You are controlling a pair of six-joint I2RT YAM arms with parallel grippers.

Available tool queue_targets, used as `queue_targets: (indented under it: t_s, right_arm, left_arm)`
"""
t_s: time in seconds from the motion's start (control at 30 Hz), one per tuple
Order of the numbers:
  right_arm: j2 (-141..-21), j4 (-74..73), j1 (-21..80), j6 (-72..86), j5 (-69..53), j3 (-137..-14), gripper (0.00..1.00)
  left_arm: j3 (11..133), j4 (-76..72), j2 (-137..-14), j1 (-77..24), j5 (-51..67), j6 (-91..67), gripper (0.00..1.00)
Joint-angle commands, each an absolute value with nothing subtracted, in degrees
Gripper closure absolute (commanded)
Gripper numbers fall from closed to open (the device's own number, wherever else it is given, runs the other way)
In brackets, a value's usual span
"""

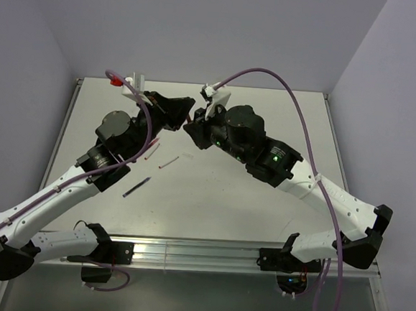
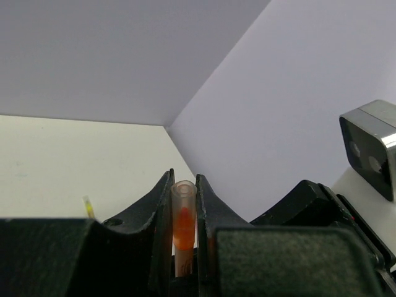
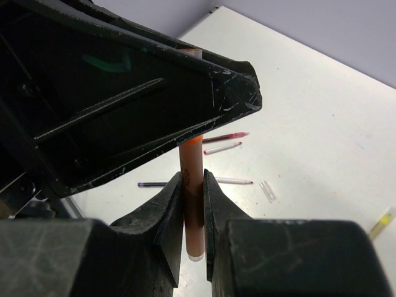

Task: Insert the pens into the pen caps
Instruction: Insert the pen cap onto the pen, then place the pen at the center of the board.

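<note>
A pale clear pen cap [image 2: 184,207] stands between the fingers of my left gripper [image 2: 184,179], which is shut on it. An orange pen tip shows inside the cap, with a pale barrel below it. My right gripper [image 3: 192,176] is shut on that pen [image 3: 193,185], a pale barrel with an orange collar that runs up behind the left gripper's finger [image 3: 154,93]. In the top view the left gripper [image 1: 178,117] and right gripper [image 1: 193,129] meet tip to tip above the table's far middle; a short reddish piece of the pen shows between them there.
Loose pens lie on the white table [image 1: 262,196]: a dark one [image 1: 137,187], a pale one [image 1: 168,163], a reddish one [image 1: 152,151], and a yellow one [image 3: 382,223]. A clear cap [image 3: 267,190] lies near them. Purple cables [image 1: 304,127] arc over both arms.
</note>
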State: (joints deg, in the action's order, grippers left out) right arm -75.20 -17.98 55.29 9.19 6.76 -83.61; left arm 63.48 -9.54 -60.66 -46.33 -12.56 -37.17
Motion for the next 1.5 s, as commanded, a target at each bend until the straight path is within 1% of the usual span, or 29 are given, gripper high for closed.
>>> queue_targets:
  t_s: [0.0,0.07,0.17,0.2,0.27,0.3,0.43,0.47,0.67,0.83,0.97,1.07,1.1,1.13,1.2,1.23,1.33,1.43,1.47]
  right_arm:
    - [-76.64,-9.67,53.79,7.47,19.69,-88.07,1.00]
    - [-76.47,-9.84,53.79,6.94,18.03,-87.98,1.00]
    - [-75.41,-9.84,52.83,6.68,12.32,-87.02,1.00]
    - [-74.11,-9.41,52.13,7.46,7.26,-85.97,1.00]
    - [-72.61,-8.27,50.02,8.69,1.79,-84.38,1.00]
    - [-71.21,-6.78,47.66,10.09,-4.94,-82.72,1.00]
    - [-68.65,-1.07,40.79,15.11,-17.19,-78.14,1.00]
    - [-68.29,-0.18,39.65,16.07,-22.10,-77.35,1.00]
    - [-66.97,9.04,34.63,22.83,-37.76,-72.08,1.00]
    - [-67.85,12.56,33.22,25.57,-42.97,-71.46,1.00]
    - [-68.11,11.69,33.22,25.23,-43.33,-71.89,1.00]
    - [-68.73,8.97,33.31,24.18,-42.80,-72.68,1.00]
    - [-68.82,7.57,33.31,23.82,-42.72,-72.86,1.00]
    - [-68.99,6.86,33.40,23.47,-42.63,-72.95,1.00]
    - [-69.60,3.72,33.40,22.16,-42.63,-73.65,1.00]
    - [-69.78,2.56,33.49,21.54,-42.45,-73.91,1.00]
    - [-69.44,-1.57,33.49,19.08,-41.40,-73.30,1.00]
    - [-68.73,-4.48,33.49,17.67,-38.86,-71.90,1.00]
    - [-68.73,-6.05,33.40,17.49,-36.41,-71.29,1.00]
  left_arm:
    - [65.04,-3.25,-60.47,-50.10,-5.02,-39.47,1.00]
    - [64.78,-3.08,-60.03,-50.10,-4.22,-38.85,1.00]
    - [63.73,-3.43,-58.36,-50.01,-1.15,-37.27,1.00]
    - [63.20,-3.86,-57.75,-49.92,-0.45,-36.83,1.00]
    - [61.19,-6.05,-55.74,-49.49,3.85,-35.78,1.00]
    - [60.39,-8.15,-54.24,-49.22,7.17,-35.42,1.00]
    - [57.93,-11.33,-52.56,-47.55,13.96,-35.16,1.00]
    - [57.31,-12.90,-52.04,-47.11,17.19,-34.98,1.00]
    - [55.38,-17.31,-51.15,-45.62,26.08,-35.42,1.00]
    - [54.84,-21.17,-51.94,-45.18,28.83,-36.74,1.00]
    - [55.28,-21.45,-52.03,-45.17,28.92,-37.18,1.00]
    - [56.68,-19.69,-52.12,-45.09,26.46,-36.65,1.00]
    - [56.95,-19.25,-52.03,-45.17,25.15,-36.56,0.97]
    - [57.30,-19.07,-51.51,-45.18,22.44,-36.48,0.87]
    - [58.79,-18.46,-50.80,-45.00,18.04,-35.69,0.71]
    - [60.45,-18.46,-50.02,-44.74,14.10,-34.99,0.60]
    - [64.76,-15.83,-49.75,-43.51,8.89,-31.92,0.41]
    - [70.73,-12.58,-49.66,-42.98,1.95,-29.10,0.29]
    - [71.45,-11.52,-49.57,-42.98,-2.42,-28.66,0.28]
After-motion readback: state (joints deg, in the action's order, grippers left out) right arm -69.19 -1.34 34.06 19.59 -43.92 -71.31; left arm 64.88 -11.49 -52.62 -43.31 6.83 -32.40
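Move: The orange pen, already capped, stands steeply between the hands. Its barrel is in the right fingers, about 5 cm below and 2 cm back of the left hand, level sideways. Its cap is in the left fingers, so 5 cm above and 2 cm ahead of the right hand. On the table, some 43 cm below the left hand, a loose clear cap lies 11 cm ahead and 3 cm left, and a pale pink pen 8 cm ahead and 9 cm left. The capped orange pen, still pinched at its cap by the left hand and at its barrel by the right, is drawn back about 8 cm and a little up by both hands together, the right turning some 40 degrees counter-clockwise, the left about 25 clockwise and tipping up. The left fingers then open and leave the cap, going up and left, while the right keeps its grip and comes forward again. ##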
